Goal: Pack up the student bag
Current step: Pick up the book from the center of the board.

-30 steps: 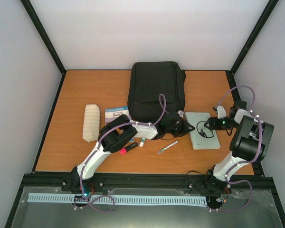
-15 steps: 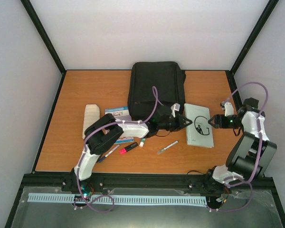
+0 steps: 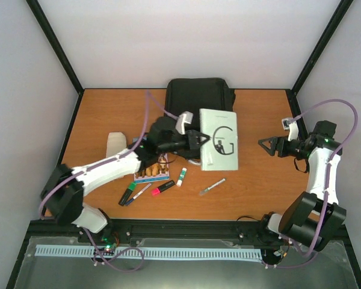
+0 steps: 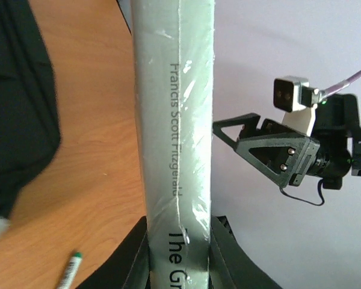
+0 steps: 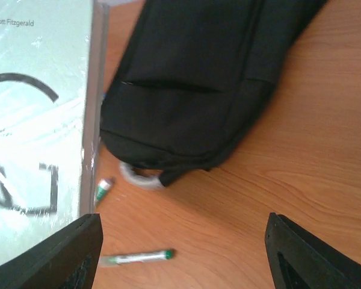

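Observation:
The student bag (image 3: 198,96) is a large black backpack lying flat at the back middle of the table. My left gripper (image 3: 197,141) is shut on a pale green book (image 3: 219,139) and holds it in the air over the bag's near end. In the left wrist view the book's spine (image 4: 174,114) stands clamped between both jaws of the left gripper (image 4: 179,259), with the bag (image 4: 18,108) at the left. My right gripper (image 3: 268,145) hangs open and empty to the right of the book. Its wrist view shows the right gripper (image 5: 185,244), the bag (image 5: 198,72), its grey loop handle (image 5: 141,177) and the book (image 5: 36,120).
A rolled beige cloth (image 3: 114,143) and a blue booklet (image 3: 154,171) lie at the left under my left arm. A green marker (image 3: 127,194), a red highlighter (image 3: 162,188), a glue stick (image 3: 182,176) and a pen (image 3: 212,186) are scattered along the front.
My left arm has lifted the book off the table and swung it left over the bag's near end. The right gripper has risen and opened wider.

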### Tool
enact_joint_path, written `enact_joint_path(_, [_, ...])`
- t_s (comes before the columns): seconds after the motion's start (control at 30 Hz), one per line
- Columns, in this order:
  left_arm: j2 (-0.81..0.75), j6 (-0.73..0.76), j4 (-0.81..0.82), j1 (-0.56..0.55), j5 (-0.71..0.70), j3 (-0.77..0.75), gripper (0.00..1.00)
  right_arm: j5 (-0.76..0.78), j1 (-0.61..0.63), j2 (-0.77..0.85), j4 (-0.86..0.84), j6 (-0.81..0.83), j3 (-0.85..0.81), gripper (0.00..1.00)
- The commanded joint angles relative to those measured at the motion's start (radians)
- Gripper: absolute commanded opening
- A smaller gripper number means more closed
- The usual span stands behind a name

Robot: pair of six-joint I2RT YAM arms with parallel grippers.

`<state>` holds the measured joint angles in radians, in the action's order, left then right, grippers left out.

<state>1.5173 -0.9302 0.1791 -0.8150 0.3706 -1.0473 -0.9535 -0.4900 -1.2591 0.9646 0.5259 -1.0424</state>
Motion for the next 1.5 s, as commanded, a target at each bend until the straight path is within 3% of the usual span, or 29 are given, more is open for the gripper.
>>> enact_joint_path(0.0, [-0.173,0.115,-0.007,0.108,0.069,0.037,0.01,-0.235,0.038,-0.033,-0.019,-0.095,-0.02,0.76])
enact_joint_path(0.23, [-0.256,0.171,-0.066,0.282,0.23,0.017,0.01,-0.301,0.301,-0.154,-0.105,-0.191,-0.185,0.77])
enact_joint_path(0.43, [-0.235,0.068,0.099,0.37,0.37,0.022,0.01,-0.384,0.434,-0.19,-0.331,-0.374,-0.162,0.77])
enact_joint_path(0.57, [-0.216,0.004,0.203,0.373,0.456,0.016,0.01,-0.39,0.458,-0.15,-0.367,-0.354,-0.093,0.82])
enact_joint_path(0.87, [-0.192,-0.094,0.37,0.373,0.481,0.046,0.01,-0.45,0.458,-0.128,-0.457,-0.427,-0.009,0.92])
enact_joint_path(0.93, [-0.174,-0.126,0.422,0.373,0.475,0.056,0.01,-0.541,0.459,-0.148,-0.411,-0.384,-0.009,0.93])
enact_joint_path(1.07, [-0.143,-0.157,0.49,0.374,0.463,0.065,0.01,-0.72,0.458,-0.26,0.091,0.156,-0.129,0.99])
enact_joint_path(1.1, [-0.133,-0.166,0.502,0.373,0.463,0.065,0.01,-0.735,0.458,-0.272,0.154,0.209,-0.144,0.99])
enact_joint_path(1.47, [-0.054,-0.185,0.536,0.322,0.455,0.017,0.01,-0.702,0.458,-0.296,0.083,0.067,-0.161,0.98])
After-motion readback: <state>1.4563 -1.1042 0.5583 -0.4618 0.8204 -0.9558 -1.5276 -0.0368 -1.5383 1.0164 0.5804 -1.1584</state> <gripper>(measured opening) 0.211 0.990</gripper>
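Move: The held book's middle is some 6 cm right of the left hand and slightly below it. For the right hand it lies about 17 cm left and 3 cm ahead, roughly level. From the left hand, the black bag lies around 24 cm ahead, 2 cm left and 20 below; the glue stick is about 10 cm left, 4 back, and the dog book 23 left, 2 ahead, both some 23 below. Left hand carries book left and up about 10 cm; right hand, opening, swings 16 cm left towards book. ##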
